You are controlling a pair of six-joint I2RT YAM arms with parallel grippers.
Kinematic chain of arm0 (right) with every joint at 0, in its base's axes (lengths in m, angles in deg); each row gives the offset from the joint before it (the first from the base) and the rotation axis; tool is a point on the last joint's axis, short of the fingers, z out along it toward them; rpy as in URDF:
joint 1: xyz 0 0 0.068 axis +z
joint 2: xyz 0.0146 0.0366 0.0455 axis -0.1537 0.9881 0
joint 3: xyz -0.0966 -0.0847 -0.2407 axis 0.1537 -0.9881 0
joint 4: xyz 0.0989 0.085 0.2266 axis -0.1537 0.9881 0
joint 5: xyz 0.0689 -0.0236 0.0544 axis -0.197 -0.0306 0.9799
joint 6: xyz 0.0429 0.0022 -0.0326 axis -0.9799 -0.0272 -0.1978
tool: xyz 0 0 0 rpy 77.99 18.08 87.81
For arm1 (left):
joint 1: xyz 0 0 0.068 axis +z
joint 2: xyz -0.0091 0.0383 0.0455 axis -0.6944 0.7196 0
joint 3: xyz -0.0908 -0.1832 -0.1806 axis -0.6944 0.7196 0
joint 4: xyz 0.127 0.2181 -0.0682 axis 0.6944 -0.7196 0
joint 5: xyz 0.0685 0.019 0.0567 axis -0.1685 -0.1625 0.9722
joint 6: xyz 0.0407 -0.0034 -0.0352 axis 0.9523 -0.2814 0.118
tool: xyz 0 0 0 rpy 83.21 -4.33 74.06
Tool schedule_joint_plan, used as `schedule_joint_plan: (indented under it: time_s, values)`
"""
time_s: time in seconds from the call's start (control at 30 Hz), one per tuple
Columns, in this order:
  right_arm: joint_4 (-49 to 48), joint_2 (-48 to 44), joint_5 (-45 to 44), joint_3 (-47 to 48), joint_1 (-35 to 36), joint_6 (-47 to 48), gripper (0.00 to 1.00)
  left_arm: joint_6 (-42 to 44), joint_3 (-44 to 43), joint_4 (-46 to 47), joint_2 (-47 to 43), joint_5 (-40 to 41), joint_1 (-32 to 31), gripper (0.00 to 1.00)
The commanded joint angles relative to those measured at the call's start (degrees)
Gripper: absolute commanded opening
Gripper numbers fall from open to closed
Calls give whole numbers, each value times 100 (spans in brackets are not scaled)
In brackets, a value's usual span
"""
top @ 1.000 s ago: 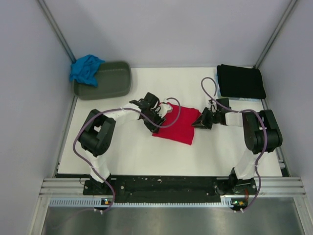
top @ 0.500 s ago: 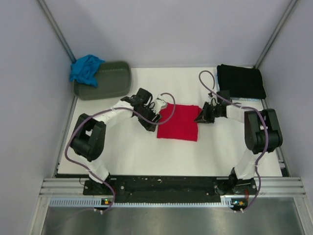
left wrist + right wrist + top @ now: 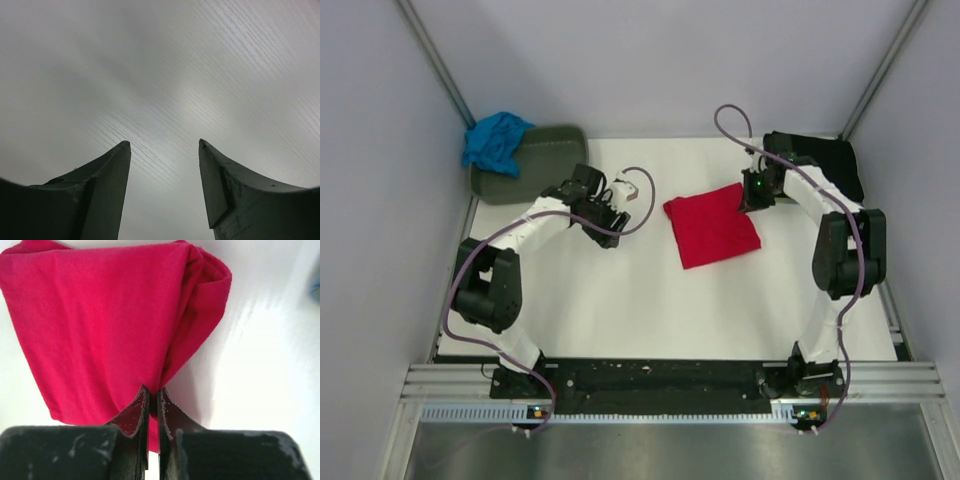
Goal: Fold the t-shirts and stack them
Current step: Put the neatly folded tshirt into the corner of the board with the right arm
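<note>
A folded red t-shirt point(image 3: 710, 228) lies mid-table, its back right corner lifted. My right gripper point(image 3: 756, 192) is shut on that shirt's right corner; in the right wrist view the fingers point(image 3: 153, 391) pinch a fold of red t-shirt point(image 3: 100, 320). A black t-shirt point(image 3: 812, 166) lies folded at the back right. A turquoise t-shirt point(image 3: 494, 140) is bunched on the tub's left end. My left gripper point(image 3: 608, 218) hangs left of the red shirt, apart from it. Its fingers point(image 3: 165, 146) stand open with only blurred table between them.
A grey-green oval tub point(image 3: 542, 163) sits at the back left corner. White table point(image 3: 620, 300) is walled by pale panels on three sides. Purple cables loop over both arms.
My right gripper has pulled the red shirt toward the back right and turned it. The left gripper has opened wider and drawn back to the left, away from the shirt.
</note>
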Motion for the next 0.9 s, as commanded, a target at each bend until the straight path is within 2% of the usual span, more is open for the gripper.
schedule_joint_plan:
  time_s: [0.0,0.23,0.57,0.87]
  values:
    - [825,345,-995,1027,16,789,0,160,-141,-51,-237,117,-14,61]
    - [1424,864,-2138,2425,77,1064,0,239,-167,-51,-228,196,-14,61]
    - [1565,1444,-3052,4095,77,1134,0,283,-123,-33,-202,319,3,61]
    - [1574,2059,-3729,5308,51,1590,0,327,-44,20,-237,372,30,61]
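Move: The board under the folded black t-shirt is where the red t-shirt is being taken: its middle lies about 14 cm ahead of the right hand, 20 cm to its right and 6 cm below. The black t-shirt's middle is over the same spot, roughly 5 cm below the hand. The held red t-shirt's middle is about 9 cm to the hand's left, 3 cm back and 5 cm lower. From the left hand, the board lies some 20 cm ahead, 56 cm right, 7 cm below. The red t-shirt, still pinched by its right edge in the right hand's shut fingers, is carried forward about 13 cm, up some 10 cm and 9 cm to the right, towards the board. The sideways part comes mostly first and the lift steepens midway, while the wrist rolls some 30 degrees so that the fingertips swing from leaning left to leaning slightly right and farther forward. ##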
